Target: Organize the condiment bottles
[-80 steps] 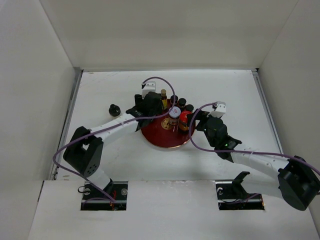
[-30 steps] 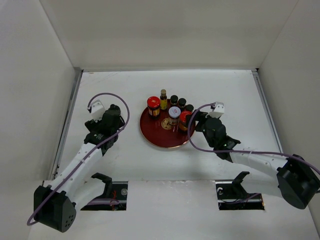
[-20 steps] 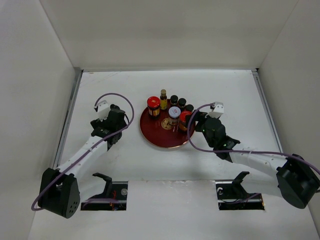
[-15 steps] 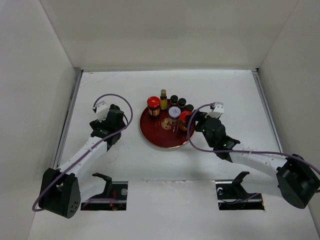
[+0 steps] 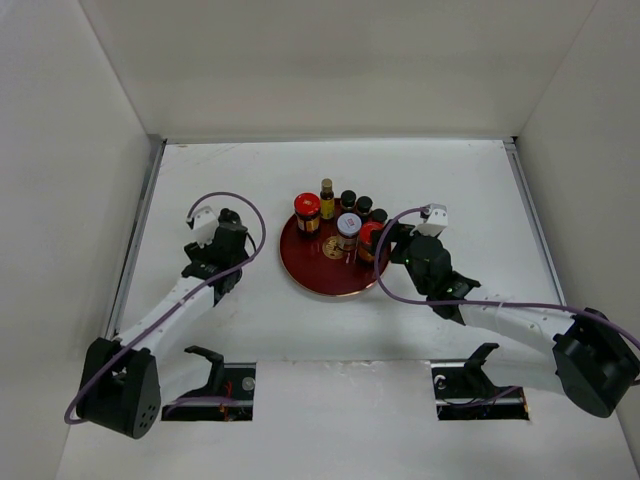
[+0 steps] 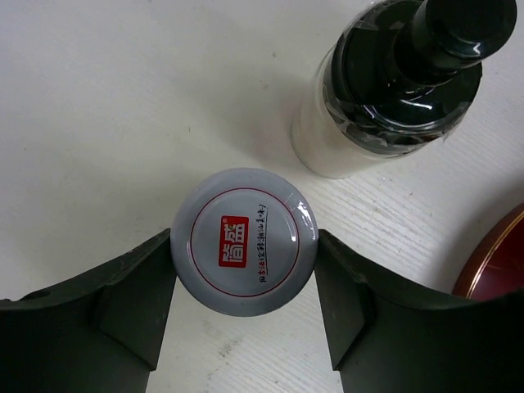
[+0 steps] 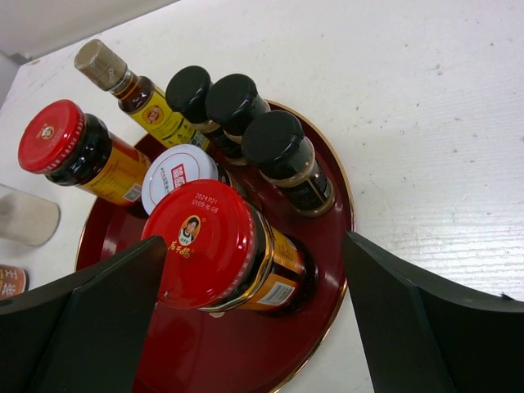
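In the left wrist view a white-lidded jar (image 6: 244,241) stands on the table, and my left gripper (image 6: 244,270) is shut on it, a finger against each side of the lid. A black-capped bottle (image 6: 401,82) stands just beyond it. From above, the left gripper (image 5: 222,250) hides the jar, but the bottle's black cap shows past it. On the red tray (image 5: 325,278) stand two red-capped jars (image 5: 307,208) (image 5: 370,235), a slim yellow bottle (image 5: 327,195), a white-lidded jar (image 5: 348,225) and three black-capped bottles (image 5: 364,205). My right gripper (image 7: 254,246) is open, its fingers wide on either side of the near red-capped jar (image 7: 209,246) without touching it.
The tray's rim (image 6: 499,262) lies just right of the left gripper. White walls enclose the table on the left (image 5: 100,200), back and right. Purple cables loop over both arms (image 5: 240,205).
The left arm left the tray and swung to the table's left side. In the last second its jaws came down around the white-lidded jar and shut on it. The right arm stayed put.
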Controlling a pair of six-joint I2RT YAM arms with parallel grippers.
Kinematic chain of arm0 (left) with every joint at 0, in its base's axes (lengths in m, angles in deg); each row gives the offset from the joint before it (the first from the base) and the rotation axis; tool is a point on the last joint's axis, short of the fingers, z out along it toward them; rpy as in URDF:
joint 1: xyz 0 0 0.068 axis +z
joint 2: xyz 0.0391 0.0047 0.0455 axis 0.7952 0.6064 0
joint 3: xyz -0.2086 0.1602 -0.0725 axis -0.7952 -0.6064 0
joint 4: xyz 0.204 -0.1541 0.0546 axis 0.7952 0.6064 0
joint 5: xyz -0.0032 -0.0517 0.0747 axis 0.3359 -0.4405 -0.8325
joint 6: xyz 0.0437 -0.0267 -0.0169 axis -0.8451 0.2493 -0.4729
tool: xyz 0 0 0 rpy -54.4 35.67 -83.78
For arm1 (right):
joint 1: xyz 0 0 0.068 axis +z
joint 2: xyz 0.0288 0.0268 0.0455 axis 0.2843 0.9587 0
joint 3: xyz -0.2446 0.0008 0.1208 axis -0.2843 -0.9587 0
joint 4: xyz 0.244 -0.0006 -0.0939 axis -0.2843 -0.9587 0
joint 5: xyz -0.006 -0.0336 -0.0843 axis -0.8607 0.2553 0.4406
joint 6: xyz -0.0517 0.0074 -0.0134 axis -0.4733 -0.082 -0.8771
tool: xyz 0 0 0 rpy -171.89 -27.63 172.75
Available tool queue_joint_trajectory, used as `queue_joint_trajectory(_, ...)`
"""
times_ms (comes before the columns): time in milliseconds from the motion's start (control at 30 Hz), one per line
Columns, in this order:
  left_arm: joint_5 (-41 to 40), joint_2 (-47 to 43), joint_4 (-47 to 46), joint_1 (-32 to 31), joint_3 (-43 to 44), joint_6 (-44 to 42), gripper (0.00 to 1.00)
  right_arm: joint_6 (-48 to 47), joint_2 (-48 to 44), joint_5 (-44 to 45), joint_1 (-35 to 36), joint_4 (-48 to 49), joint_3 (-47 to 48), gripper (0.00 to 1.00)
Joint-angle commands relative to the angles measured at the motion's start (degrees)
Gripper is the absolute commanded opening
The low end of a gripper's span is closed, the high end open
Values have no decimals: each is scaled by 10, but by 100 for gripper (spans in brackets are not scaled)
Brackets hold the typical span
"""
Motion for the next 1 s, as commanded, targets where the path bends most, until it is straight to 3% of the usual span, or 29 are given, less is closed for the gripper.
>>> queue_joint_trajectory(0, -4, -48, -17, -17, -9, -4, 36, -7, -10, -4, 6, 28, 21, 95)
queue_joint_trajectory(233, -32, -141, 61, -127, 63, -4, 29, -7, -5, -1, 4, 30, 21, 95)
queue_joint_trajectory(367, -52, -124, 71, -187, 113, -4, 30, 4, -12, 4, -2, 35, 10, 94)
queue_joint_trajectory(400, -55, -102, 53, -230, 133, -1, 30, 5, -21, 7, -3, 39, 6, 94)
queue_joint_trajectory(500, -50, -46, 5, -276, 161, -11, 31, 5, -41, 19, -7, 51, -8, 94)
queue_joint_trajectory(700, -30, 71, -86, -306, 201, -46, 32, 5, -55, 22, -13, 50, -13, 94)
queue_joint_trajectory(967, -30, 171, -144, -288, 207, -85, 32, 5, -46, 15, -13, 50, -9, 94)
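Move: I already have the white-capped jar in my left hand, standing on the table. The empty near-left part of the red tray lies about 21 cm to my right, 2 cm ahead and 6 cm down. The black-capped bottle stands 7 cm ahead and 2 cm right of my left hand; on the tray, the red-capped jar is 9 cm ahead and 20 cm right, the white-lidded jar 6 cm ahead and 28 cm right. From my right hand, that empty part is about 19 cm left, 4 cm back, 12 cm down. Keeping my left fingers gripped round the cap, I lift the jar off the table, easing back a little to pass in front of the black-capped bottle, and swing it about 20 cm right in an arc that peaks some 10 cm up, then sinks and edges forward over the tray's near-left rim. The wrist turns clockwise about 30 degrees on the way. My right hand, open and empty, rises 2.5 cm and shifts slightly right. ##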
